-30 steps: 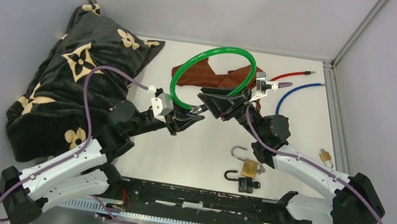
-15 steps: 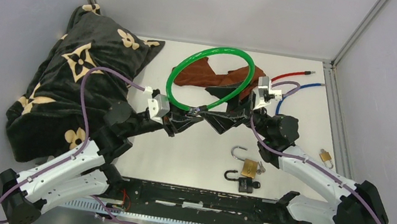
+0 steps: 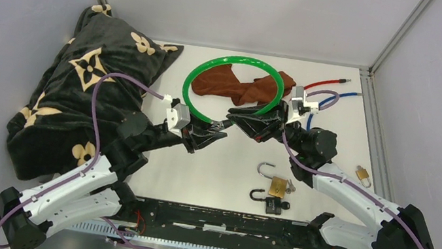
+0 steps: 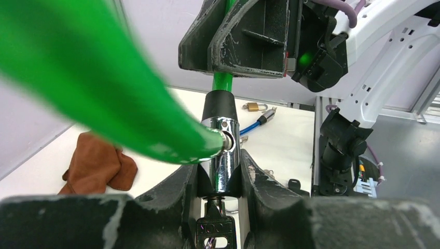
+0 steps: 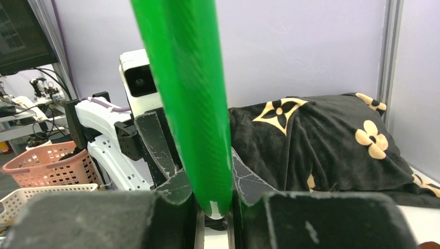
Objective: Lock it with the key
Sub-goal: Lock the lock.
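A green cable lock (image 3: 241,59) forms a loop over the middle of the table. My left gripper (image 4: 220,174) is shut on its chrome lock cylinder (image 4: 221,161), which stands upright between the fingers. The black-headed key (image 4: 215,228) sticks out of the cylinder's lower end. The cable's metal tip meets the side of the cylinder. My right gripper (image 5: 214,194) is shut on the green cable (image 5: 192,104) just above the cylinder, opposite the left gripper (image 3: 217,129). In the top view the right gripper (image 3: 237,116) faces left.
A black pillow with beige flowers (image 3: 85,84) fills the left side. A brown cloth (image 3: 237,86) lies under the loop. Red (image 3: 323,84) and blue (image 3: 331,98) cables lie at the back right. Open brass (image 3: 276,186) and black (image 3: 271,203) padlocks lie near the front, another small brass one (image 3: 363,175) at the right.
The right gripper let go, shifted right and closed again on the cable. The green loop has tipped down from steeply tilted to lying flatter over the brown cloth. The left gripper kept its hold.
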### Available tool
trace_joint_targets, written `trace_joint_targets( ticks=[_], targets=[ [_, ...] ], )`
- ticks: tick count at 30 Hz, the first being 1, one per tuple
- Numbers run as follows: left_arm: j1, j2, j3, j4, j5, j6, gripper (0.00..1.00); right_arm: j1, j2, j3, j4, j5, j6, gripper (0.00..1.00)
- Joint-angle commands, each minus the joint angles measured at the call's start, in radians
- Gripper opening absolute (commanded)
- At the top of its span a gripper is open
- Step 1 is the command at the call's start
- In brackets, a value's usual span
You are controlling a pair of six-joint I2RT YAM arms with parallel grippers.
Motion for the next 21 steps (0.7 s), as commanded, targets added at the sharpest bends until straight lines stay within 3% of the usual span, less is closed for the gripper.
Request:
trace_joint_targets(
  ticks=[1,3,8,11,21],
  targets=[
    [-0.004,-0.007,0.061,0.093,0.022,-0.069,0.02,-0.001,0.009,-0.016,0.108,0.054,0.056,0.00],
    [-0.003,-0.009,0.055,0.093,0.005,-0.073,0.03,-0.011,0.010,-0.031,0.172,0.090,0.109,0.00],
    [-0.004,-0.016,0.040,0.096,-0.012,-0.062,0.36,-0.041,0.013,-0.078,0.338,0.160,0.247,0.00],
    [-0.004,-0.030,0.039,0.083,-0.015,-0.045,0.51,-0.044,0.006,-0.073,0.338,0.157,0.246,0.00],
    [0.001,-0.059,0.122,0.059,-0.166,-0.037,0.68,-0.048,-0.007,-0.065,0.313,0.107,0.216,0.00]
  ],
)
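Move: The chrome lock cylinder is between the left hand's fingers, right at the hand point. Its key juts out about 2 cm to the left, 1 cm back and 2 cm lower. From the right hand, which grips the green cable, the lock is about 6 cm left, 3 cm back and 5 cm lower. On the table, some 32 cm below the left hand, the open brass padlock lies about 20 cm right and 3 cm back, the brown cloth roughly 24 cm ahead and 5 cm right. Rightward by about 2 cm and slightly forward, the right hand draws away from the left, keeping its pinch on the green cable by the lock's black collar as its fingertips tip up around 10 degrees. The left hand first stays put around the cylinder, then opens its fingers, lets go and rises about 4 cm, backing a little to the left. ##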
